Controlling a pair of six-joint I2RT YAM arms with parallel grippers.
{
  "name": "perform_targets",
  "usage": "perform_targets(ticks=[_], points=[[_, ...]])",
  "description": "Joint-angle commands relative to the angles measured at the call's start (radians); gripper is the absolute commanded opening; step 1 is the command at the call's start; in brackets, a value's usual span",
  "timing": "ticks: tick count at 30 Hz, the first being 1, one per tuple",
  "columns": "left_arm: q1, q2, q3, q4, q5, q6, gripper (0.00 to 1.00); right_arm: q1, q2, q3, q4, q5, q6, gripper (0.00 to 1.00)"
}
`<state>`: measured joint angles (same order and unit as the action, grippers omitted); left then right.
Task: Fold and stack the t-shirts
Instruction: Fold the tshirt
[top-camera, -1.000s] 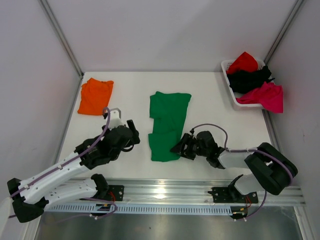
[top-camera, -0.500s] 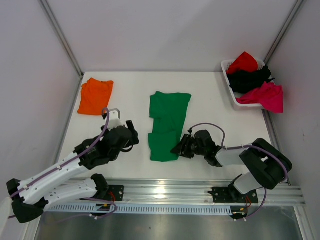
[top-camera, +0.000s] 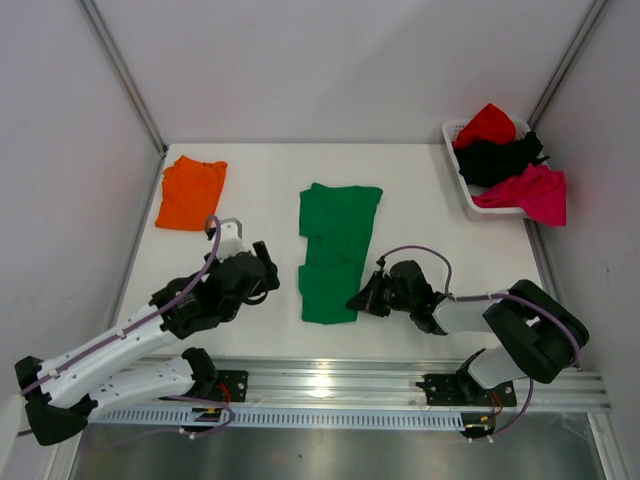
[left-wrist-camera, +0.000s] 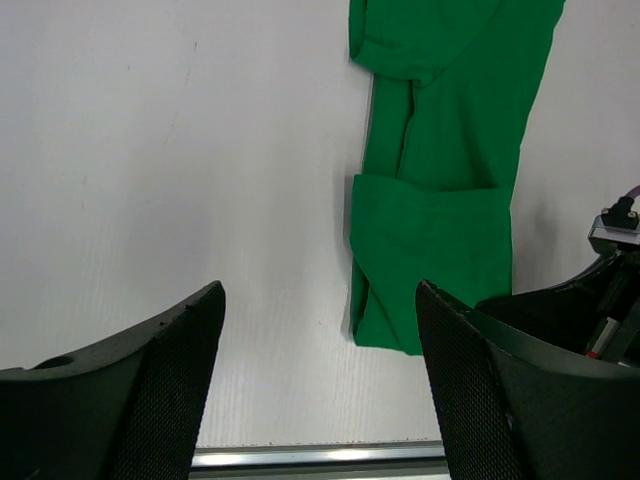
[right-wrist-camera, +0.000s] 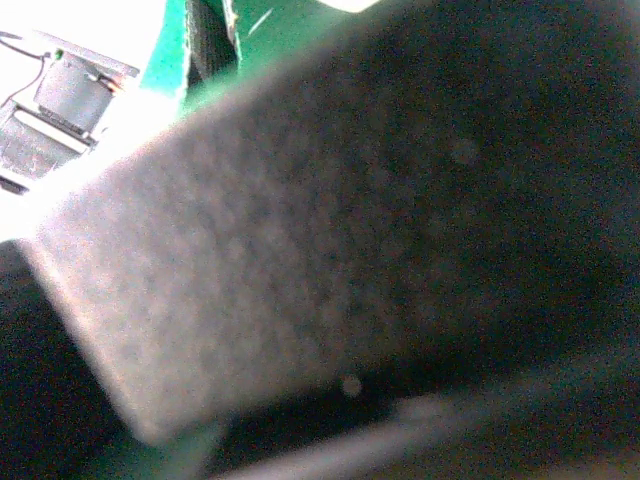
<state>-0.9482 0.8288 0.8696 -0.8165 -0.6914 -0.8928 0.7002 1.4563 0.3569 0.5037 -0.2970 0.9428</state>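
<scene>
A bright green t-shirt (top-camera: 335, 245), folded into a long strip, lies mid-table; the left wrist view shows the green t-shirt (left-wrist-camera: 450, 180) too. My right gripper (top-camera: 355, 300) lies low at its near right corner and is shut on the cloth edge. In the right wrist view a blurred finger (right-wrist-camera: 300, 250) fills the picture, with green cloth (right-wrist-camera: 260, 25) showing past it. My left gripper (top-camera: 262, 275) hovers open to the left of the shirt's near end, with bare table and the shirt's near left corner between its fingers (left-wrist-camera: 180, 350). An orange t-shirt (top-camera: 191, 192) lies folded at the far left.
A white basket (top-camera: 449, 128) at the far right corner holds a red t-shirt (top-camera: 487, 122), a black one (top-camera: 500, 157) and a magenta one (top-camera: 530, 190) hanging over its rim. The table's metal front rail (top-camera: 330, 385) runs just behind the arm bases.
My right gripper has closed on the green t-shirt's near right corner. The left arm has hardly moved.
</scene>
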Motion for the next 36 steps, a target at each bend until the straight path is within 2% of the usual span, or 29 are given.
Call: perform_targets(ticks=[1,4,9,14,20,22,23,24,26,36], points=[[0.006,0.023,-0.055,0.017,0.076,-0.064,0.79,0.005,0.013,-0.010,0.045,-0.008,-0.015,0.00],[0.005,0.068,-0.104,0.068,0.230,-0.115,0.77,0.007,0.035,-0.015,0.077,-0.017,-0.007,0.00],[-0.009,0.128,-0.217,0.141,0.351,-0.175,0.76,0.005,0.050,-0.013,0.095,-0.031,-0.001,0.00],[-0.012,0.119,-0.332,0.359,0.476,-0.181,0.77,0.005,0.058,-0.012,0.101,-0.034,0.008,0.00],[-0.014,0.073,-0.469,0.577,0.506,-0.146,0.78,0.007,0.068,-0.016,0.114,-0.036,0.022,0.00],[-0.014,0.038,-0.512,0.744,0.512,-0.112,0.79,0.005,0.076,-0.018,0.127,-0.040,0.025,0.00],[-0.015,0.027,-0.588,0.808,0.520,-0.103,0.79,0.007,0.079,-0.019,0.131,-0.044,0.027,0.00],[-0.015,0.015,-0.613,0.955,0.529,-0.091,0.80,0.005,0.084,-0.021,0.139,-0.045,0.031,0.00],[-0.015,0.006,-0.681,1.052,0.530,-0.081,0.80,0.007,0.084,-0.026,0.148,-0.050,0.037,0.00],[-0.015,0.101,-0.658,1.094,0.529,-0.093,0.80,0.007,0.067,-0.029,0.139,-0.050,0.039,0.00]])
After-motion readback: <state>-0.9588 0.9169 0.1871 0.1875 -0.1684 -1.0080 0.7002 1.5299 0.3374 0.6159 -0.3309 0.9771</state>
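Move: Below and to the right of the left hand, about 18 cm down, 8 cm right and 7 cm nearer the base, lies the near-left corner of the folded tshirt. The right hand's grip on its right side lies some 18 cm right and 3 cm back, 17 cm down, and the near flap's far fold about 6 cm ahead and 15 cm right. From the right hand, the near-left corner is roughly 10 cm left, 4 cm back and 2 cm lower. Sinking steeply and a little back at first, then swinging right near the cloth, the left hand comes down about 15 cm and some 10 cm to the right onto the tshirt's near-left corner. Its wrist rolls right side up and turns clockwise, the fingers staying wide open. The right hand stays low, keeping its shut grip on the flap's right side. ##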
